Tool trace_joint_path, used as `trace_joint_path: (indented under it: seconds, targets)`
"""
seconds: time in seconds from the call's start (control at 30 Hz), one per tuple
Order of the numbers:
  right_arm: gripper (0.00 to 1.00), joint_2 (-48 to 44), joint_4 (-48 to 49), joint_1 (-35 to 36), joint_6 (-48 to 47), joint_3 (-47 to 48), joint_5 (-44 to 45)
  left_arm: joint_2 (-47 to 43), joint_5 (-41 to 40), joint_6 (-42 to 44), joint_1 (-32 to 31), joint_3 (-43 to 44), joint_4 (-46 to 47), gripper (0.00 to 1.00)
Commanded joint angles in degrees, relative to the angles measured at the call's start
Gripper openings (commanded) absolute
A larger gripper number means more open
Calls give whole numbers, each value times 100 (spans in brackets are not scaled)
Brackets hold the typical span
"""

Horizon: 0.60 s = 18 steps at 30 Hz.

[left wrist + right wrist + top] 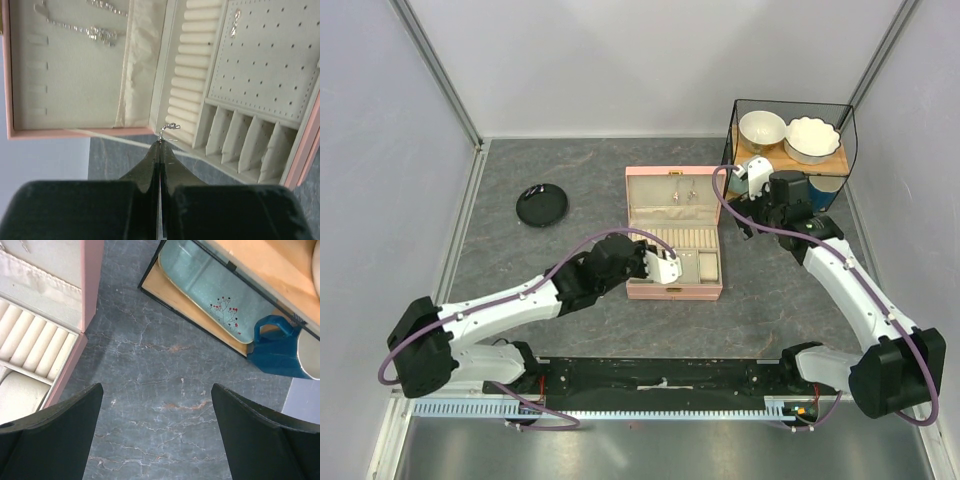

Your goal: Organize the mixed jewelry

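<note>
The pink jewelry box [675, 235] lies open in the middle of the table. My left gripper [160, 144] is shut on a tiny silver earring [168, 129], which sticks out past the fingertips just off the box's ring rolls [192, 75]. In the top view the left gripper [668, 268] hovers over the box's front left part. Another small pale piece [235, 22] sits on the perforated panel [270, 65]. Silver chains [95, 32] lie in the lid. My right gripper [157, 387] is open above bare table, to the right of the box [92, 290].
A black round dish [541, 206] sits left of the box with faint specks in it. At the back right stands a wire basket [790, 140] with two white bowls; the right wrist view shows its teal plate [215, 290] and a blue cup [275, 347].
</note>
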Motion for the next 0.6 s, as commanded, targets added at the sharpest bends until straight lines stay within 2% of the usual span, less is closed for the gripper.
trace_joint_path:
  seconds: [0.0,0.27,0.57]
  targets:
    - [98,-57,400,16,29,-185,128,325,-351,104,-350,170,1132,1]
    - [98,-22,567,7,134,-353,41,1203,-386,227,-641,381,1644,2]
    - [98,-110,638,16,170,-458,5,1644,-377,236,-755,460,2346,1]
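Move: The left gripper already pinches a dangling earring. The perforated pad it is bound for lies about 11 cm to its right, 2 cm farther ahead and some 9 cm below. At a similar depth, the slotted compartments are almost underneath, 2 cm right and 2 cm ahead; the ring rolls lie 11 cm right and 8 cm ahead; the white cushion is 19 cm right and 2 cm ahead. From the empty right gripper the pad is roughly 21 cm left, 8 cm back and 10 cm down. Bring the left gripper about 7.5 cm to the right, from above the slotted compartments towards the perforated pad, easing down some 3 cm midway and levelling off at the end. Keep the fingers shut on the earring and the wrist nearly as it is, with only a slight clockwise turn. Let the right gripper, open and empty, sink just under 2 cm. ##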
